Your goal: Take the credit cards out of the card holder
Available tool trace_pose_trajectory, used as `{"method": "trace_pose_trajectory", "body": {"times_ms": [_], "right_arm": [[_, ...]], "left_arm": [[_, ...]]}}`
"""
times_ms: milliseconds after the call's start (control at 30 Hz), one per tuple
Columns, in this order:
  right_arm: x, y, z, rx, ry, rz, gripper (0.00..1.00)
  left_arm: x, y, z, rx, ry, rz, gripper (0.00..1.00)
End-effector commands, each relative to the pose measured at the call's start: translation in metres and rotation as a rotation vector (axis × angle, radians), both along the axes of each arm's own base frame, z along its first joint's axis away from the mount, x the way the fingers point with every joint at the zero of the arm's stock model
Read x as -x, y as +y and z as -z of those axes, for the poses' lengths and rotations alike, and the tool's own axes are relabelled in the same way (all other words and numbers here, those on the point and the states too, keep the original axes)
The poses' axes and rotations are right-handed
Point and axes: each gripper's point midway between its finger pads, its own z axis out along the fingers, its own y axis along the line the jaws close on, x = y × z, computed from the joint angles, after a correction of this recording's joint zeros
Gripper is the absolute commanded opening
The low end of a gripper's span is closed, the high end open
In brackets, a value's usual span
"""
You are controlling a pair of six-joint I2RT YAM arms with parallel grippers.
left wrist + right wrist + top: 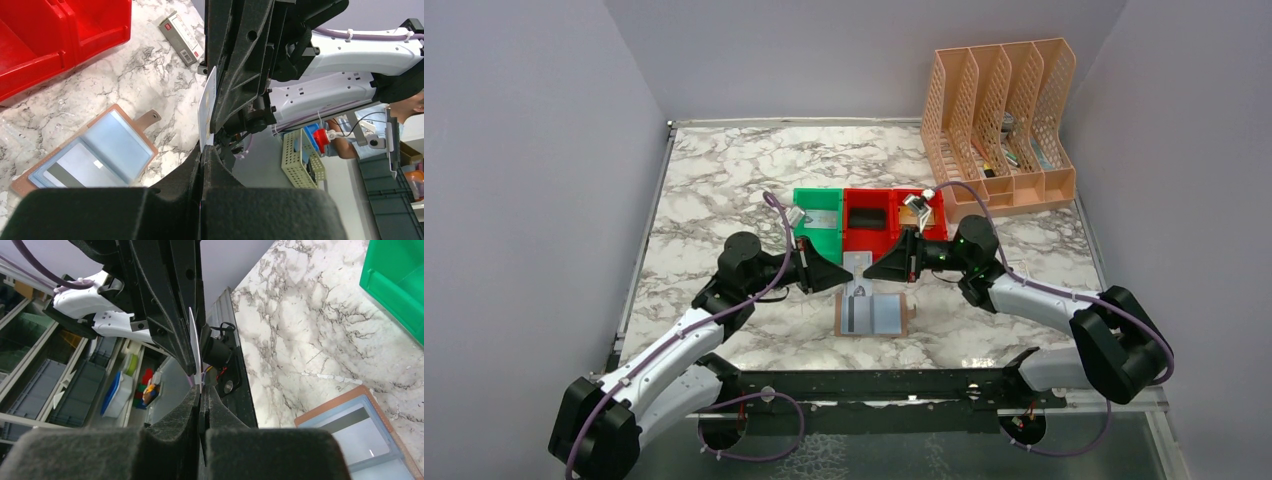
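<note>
A pale credit card [858,264] stands on edge in the air between my two grippers, just above the card holder [876,316]. My left gripper [850,273] is shut on one end of the card [206,105]. From the other side, my right gripper [867,270] is shut on the opposite end of the same card [195,345]. The brown card holder [95,152] lies open on the marble, its light blue lining up. Behind one pocket shows a card with a dark stripe [64,170]. In the right wrist view the holder [357,430] is at the lower right.
A green bin [819,222] and red bins [870,226] stand just behind the grippers. An orange file organizer [1004,120] fills the back right corner. A white box with a red mark [181,36] lies on the marble beside the red bin [50,35].
</note>
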Motion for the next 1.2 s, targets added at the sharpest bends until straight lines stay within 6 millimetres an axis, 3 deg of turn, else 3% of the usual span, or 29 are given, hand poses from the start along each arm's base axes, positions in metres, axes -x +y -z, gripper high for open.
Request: {"method": "trace_pose_trajectory", "body": {"times_ms": [0, 200, 267, 333, 433, 600, 833, 1000, 1167], "right_arm": [[0.000, 0.001, -0.015, -0.033, -0.064, -0.027, 0.01], [-0.015, 0.000, -0.005, 0.052, -0.071, 0.058, 0.01], [-0.025, -0.001, -0.001, 0.106, -0.090, 0.106, 0.01], [-0.039, -0.004, 0.008, 0.183, -0.104, 0.168, 0.01], [-0.063, -0.008, 0.021, 0.298, -0.120, 0.258, 0.01], [-0.083, 0.001, 0.031, 0.424, -0.173, 0.288, 0.01], [-0.113, 0.009, 0.023, 0.528, -0.320, 0.420, 0.01], [-0.126, 0.018, 0.015, 0.600, -0.420, 0.477, 0.01], [-0.139, 0.028, 0.012, 0.682, -0.493, 0.498, 0.01]], "left_arm": [[-0.005, 0.000, -0.018, 0.035, -0.040, -0.022, 0.02], [-0.034, 0.027, 0.007, -0.171, -0.013, -0.253, 0.72], [-0.042, 0.043, 0.012, -0.256, -0.017, -0.345, 0.90], [-0.052, 0.063, 0.016, -0.350, -0.011, -0.456, 0.97], [-0.059, 0.102, 0.032, -0.545, 0.032, -0.610, 0.99], [-0.067, 0.155, 0.034, -0.806, 0.010, -0.780, 0.99], [-0.088, 0.188, 0.028, -1.025, -0.045, -0.852, 0.99], [-0.101, 0.217, 0.043, -0.988, 0.077, -0.915, 0.99], [-0.096, 0.242, 0.057, -0.942, 0.163, -1.013, 0.99]]}}
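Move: Both hands still hold the white card between them, its middle about 2 cm to the right hand's left and 2 cm to the left hand's right. The green bin, where the card is headed, lies about 21 cm ahead of the right hand, 12 cm left and 20 cm below; the left hand has it 21 cm ahead, 10 cm left. From the right hand, the red bin's black-item compartment is 21 cm ahead, 2 cm right; the open card holder 3 cm back, 3 cm right, 23 cm below. Forward, with a slight drift left and almost level, the shut right hand carries the card about 11 cm towards the green bin, its left-pointing fingers tipping downwards by some 35 degrees. The left hand first opens wide and lets go of the card, then swings clear to the left and forward, sinking a little, its fingers turning down and counter-clockwise. ##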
